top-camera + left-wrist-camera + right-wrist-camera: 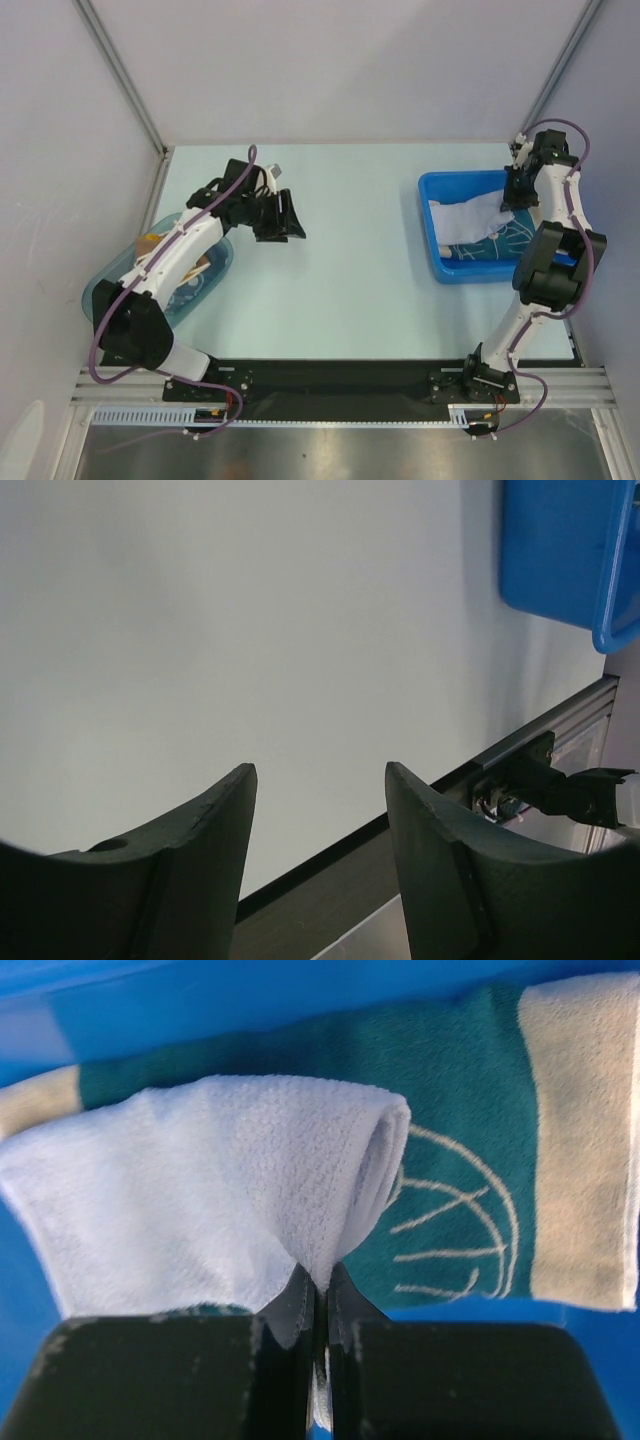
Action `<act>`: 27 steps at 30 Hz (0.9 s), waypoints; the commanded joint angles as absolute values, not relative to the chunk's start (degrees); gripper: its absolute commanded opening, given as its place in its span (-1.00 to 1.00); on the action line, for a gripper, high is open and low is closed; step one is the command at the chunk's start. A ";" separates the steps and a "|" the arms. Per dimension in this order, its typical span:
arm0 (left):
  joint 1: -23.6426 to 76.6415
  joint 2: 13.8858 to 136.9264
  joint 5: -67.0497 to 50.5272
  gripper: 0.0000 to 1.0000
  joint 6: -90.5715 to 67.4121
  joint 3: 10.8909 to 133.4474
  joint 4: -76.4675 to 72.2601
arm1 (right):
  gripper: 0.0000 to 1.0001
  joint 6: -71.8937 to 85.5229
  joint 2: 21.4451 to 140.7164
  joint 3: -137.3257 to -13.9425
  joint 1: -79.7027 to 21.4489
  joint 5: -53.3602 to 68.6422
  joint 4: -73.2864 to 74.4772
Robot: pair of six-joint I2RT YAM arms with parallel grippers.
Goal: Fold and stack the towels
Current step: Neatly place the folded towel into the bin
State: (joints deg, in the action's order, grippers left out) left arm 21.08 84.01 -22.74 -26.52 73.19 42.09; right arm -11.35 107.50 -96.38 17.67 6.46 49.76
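Observation:
A white towel (pixel 200 1200) is pinched at its edge by my right gripper (pixel 320 1285), which is shut on it over the blue bin (pixel 433 225). From above, the white towel (pixel 465 215) drapes across the bin's inside. Under it lies a teal towel (pixel 460 1140) with cream bands and a pale line drawing, also seen from above as the teal towel (pixel 500 245). My left gripper (pixel 283 222) hangs open over the bare table left of centre, its fingers (pixel 215 830) holding nothing.
A translucent teal tub (pixel 195 285) with some brownish contents sits at the left under my left arm. The blue bin's corner (pixel 560 550) shows in the left wrist view. A black rail (pixel 330 375) runs along the table's near edge.

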 commanded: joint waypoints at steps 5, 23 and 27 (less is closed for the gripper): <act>20.92 84.55 -19.17 0.22 -25.22 78.48 43.16 | -1.00 -14.59 112.32 -100.11 20.39 3.25 45.09; 15.23 82.80 -0.97 0.26 -26.63 81.91 45.88 | 0.38 -1.77 105.66 -99.67 18.20 -10.46 45.17; 8.72 78.85 5.51 0.25 -27.33 80.07 45.27 | 0.99 3.76 97.05 -94.85 12.67 -8.27 42.90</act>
State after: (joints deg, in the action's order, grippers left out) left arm 13.28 84.16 -2.48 -26.57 79.00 45.17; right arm -1.85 106.37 -96.14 16.67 -8.54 44.53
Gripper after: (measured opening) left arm 0.628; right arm 0.946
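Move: The right hand holds the white towel's right end, with the green towel it goes onto roughly 3 cm left, 1 cm back and 7 cm below. The white towel's bulk trails about 8 cm left and 1 cm back, 5 cm below; the blue bin's middle lies nearly straight underneath. From the empty left hand, the brown towel in the basket lies some 28 cm left, 5 cm back and well below. Right hand pulls the white towel some 7 cm right and down, releases, lifts leftward; left hand swings towards basket. ##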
